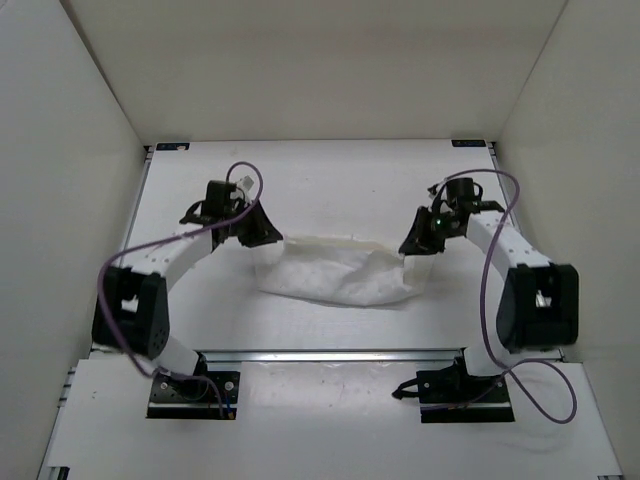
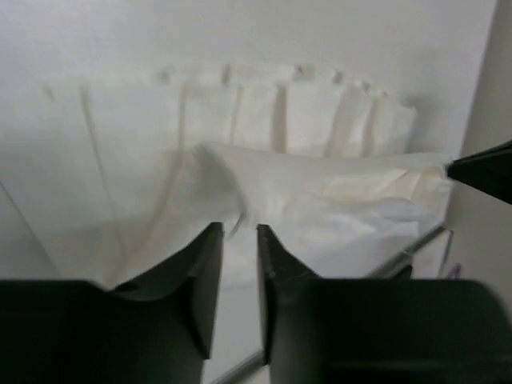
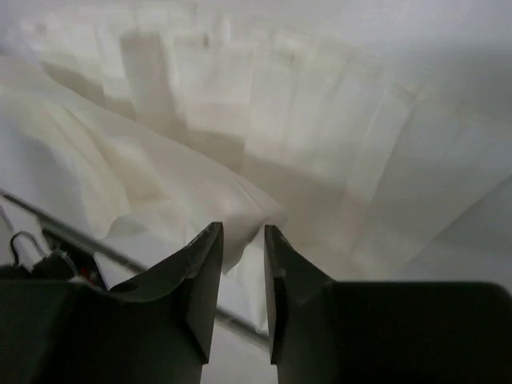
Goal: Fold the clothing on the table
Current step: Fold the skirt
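Note:
The clothing (image 1: 340, 272) is a white garment bunched in a long band across the middle of the table (image 1: 330, 180), between the two arms. My left gripper (image 1: 262, 236) hangs over its left end and my right gripper (image 1: 416, 246) over its right end. In the left wrist view the left gripper (image 2: 240, 230) shows a narrow gap between its jaws, and a folded edge of the clothing (image 2: 320, 200) lies just past the tips. The right gripper (image 3: 243, 230) is also slightly open, a rounded fold of the clothing (image 3: 160, 184) sitting right at its tips. Pleated fabric spreads behind both.
A silver rail (image 1: 330, 353) runs along the table's near edge, with both arm bases on its near side. Off-white walls close in the left, right and far sides. Small black brackets (image 1: 170, 147) mark the far corners. Purple cables (image 1: 490, 290) loop beside each arm.

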### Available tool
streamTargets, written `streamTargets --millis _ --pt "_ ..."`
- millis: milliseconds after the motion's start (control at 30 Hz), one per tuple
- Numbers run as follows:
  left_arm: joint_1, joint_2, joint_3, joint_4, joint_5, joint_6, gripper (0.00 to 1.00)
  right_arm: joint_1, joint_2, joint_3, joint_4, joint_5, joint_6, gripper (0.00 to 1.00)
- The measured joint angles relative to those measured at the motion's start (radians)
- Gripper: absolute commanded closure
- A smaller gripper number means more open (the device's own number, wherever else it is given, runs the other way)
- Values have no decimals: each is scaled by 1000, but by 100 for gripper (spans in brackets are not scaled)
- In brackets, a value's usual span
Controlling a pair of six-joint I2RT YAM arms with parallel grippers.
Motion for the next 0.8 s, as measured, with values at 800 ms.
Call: streamTargets --millis 800 --pt "-70 171 -48 180 -142 107 39 61 -93 -130 128 134 -214 46"
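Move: The skirt, its raised upper layer strung between the two grippers, has its middle about 14 cm right, 5 cm back and 9 cm below the left hand. That layer's left corner is right at the left fingertips; the lower layer's left flap sticks out roughly 5 cm left and 2 cm back, down on the table. From the right hand the skirt's middle lies some 12 cm left and 4 cm back, and the right flap about 6 cm right and 4 cm back, all 9 cm lower. Forward fast, both arms swing 10 to 12 cm out past the skirt's upper edge while the fingers open and let go of the raised layer, rising a few centimetres. Both then draw straight back to nearly where they began and sink, the left ending about 6 cm lower and the right only slightly lower, its fingers tipped more forward. Both grippers finish open over the skirt's ends. ##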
